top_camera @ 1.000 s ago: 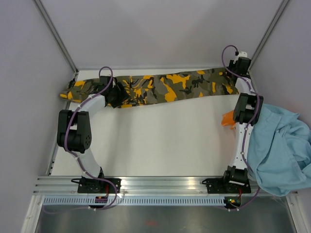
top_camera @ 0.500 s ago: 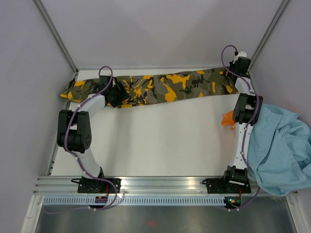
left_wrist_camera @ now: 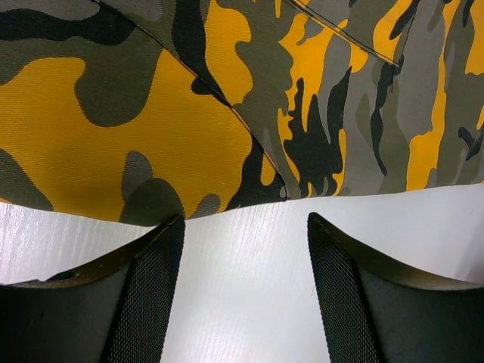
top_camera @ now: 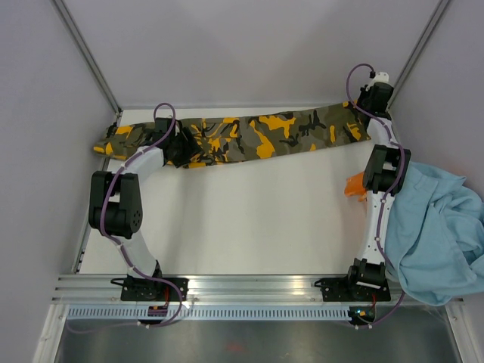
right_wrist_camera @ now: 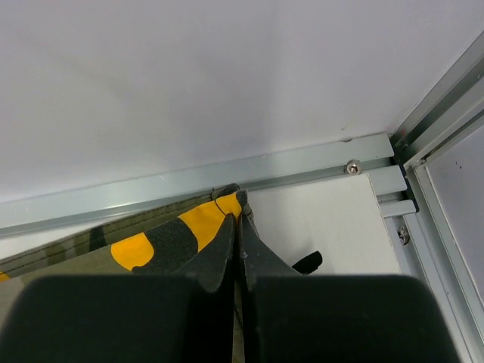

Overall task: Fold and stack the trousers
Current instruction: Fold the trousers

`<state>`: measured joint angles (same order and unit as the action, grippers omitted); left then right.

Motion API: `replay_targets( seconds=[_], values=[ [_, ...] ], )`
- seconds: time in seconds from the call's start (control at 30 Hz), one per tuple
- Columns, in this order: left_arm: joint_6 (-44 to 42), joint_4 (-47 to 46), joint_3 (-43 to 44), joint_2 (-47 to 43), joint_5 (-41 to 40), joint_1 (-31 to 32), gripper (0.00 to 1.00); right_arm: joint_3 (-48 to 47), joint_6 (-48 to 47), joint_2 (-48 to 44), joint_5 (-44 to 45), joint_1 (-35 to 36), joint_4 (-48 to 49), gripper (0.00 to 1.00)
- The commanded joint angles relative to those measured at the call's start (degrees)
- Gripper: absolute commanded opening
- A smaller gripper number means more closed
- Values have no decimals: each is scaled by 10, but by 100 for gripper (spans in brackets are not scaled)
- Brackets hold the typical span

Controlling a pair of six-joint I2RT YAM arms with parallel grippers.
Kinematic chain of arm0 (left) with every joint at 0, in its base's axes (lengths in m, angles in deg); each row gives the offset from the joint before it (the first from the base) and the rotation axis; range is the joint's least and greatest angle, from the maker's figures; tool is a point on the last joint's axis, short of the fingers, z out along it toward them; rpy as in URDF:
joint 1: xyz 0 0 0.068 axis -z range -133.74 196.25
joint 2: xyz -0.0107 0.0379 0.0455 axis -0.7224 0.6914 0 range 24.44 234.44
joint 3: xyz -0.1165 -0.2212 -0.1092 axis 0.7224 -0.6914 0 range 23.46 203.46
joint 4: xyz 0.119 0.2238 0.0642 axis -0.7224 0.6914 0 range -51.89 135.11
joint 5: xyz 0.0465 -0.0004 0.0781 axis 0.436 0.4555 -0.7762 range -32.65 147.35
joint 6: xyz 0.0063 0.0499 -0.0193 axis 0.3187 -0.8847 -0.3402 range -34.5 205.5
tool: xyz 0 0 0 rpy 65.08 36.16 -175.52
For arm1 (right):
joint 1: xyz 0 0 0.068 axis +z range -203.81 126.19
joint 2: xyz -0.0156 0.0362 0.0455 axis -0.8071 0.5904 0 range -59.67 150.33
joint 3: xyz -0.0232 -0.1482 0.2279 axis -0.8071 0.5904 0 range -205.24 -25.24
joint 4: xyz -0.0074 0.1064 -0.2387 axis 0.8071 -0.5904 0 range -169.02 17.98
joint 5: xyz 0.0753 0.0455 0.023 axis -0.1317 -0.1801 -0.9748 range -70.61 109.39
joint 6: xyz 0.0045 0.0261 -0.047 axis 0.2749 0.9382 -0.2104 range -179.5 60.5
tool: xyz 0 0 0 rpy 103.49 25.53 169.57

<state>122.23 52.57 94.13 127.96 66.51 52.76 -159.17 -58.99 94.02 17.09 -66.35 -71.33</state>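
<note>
The camouflage trousers lie stretched flat along the table's far edge, from the left corner to the right. My left gripper is open at their near hem toward the left end, with bare white table between the fingers and the camouflage cloth just beyond the tips. At the far right corner my right gripper is shut on the trousers' end corner, which is pinched between the two pads. In the top view that right gripper sits at the trousers' right end.
A plain light-blue garment is heaped at the table's right edge beside the right arm, with an orange garment peeking from under it. An aluminium frame rail and walls close in behind the trousers. White table spreads in front.
My right gripper has shut on the trousers' right end corner and shifted slightly back toward the far wall. The left arm has not moved.
</note>
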Motion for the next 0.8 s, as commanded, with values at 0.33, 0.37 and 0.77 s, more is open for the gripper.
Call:
replay_targets(
  seconds=[0.33,0.37,0.77],
  values=[
    [16,-9,37,12,-6,1,71,-63,27,35,5,-1,50,7],
    [17,-7,39,15,-7,1,71,-63,26,37,1,-1,47,9],
    [66,38,41,-18,-121,-27,73,90,52,-152,-47,2,-32,90]
  ],
)
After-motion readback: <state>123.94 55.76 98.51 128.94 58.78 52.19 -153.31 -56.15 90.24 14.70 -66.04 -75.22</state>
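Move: The right hand already pinches the trousers' far right corner, raised off the table. The spot where this corner will lie, just inside the far rail, is about 1 cm ahead, 1 cm left and 5 cm below. The near right corner is some 15 cm back and 2 cm right, also 5 cm below. From the open left hand, the trousers' near edge is about 3 cm ahead and the left end roughly 12 cm ahead and 30 cm left, both some 5 cm below. Up and forward by little more than a centimetre, then down about 3 cm, the right hand carries the pinched corner towards the far rail; its fingers open wide as it sinks, let go, and back out some 3 cm with a slight drift left. The open left hand eases forward, then swings left over the table, rising a little and turning slightly counter-clockwise. ##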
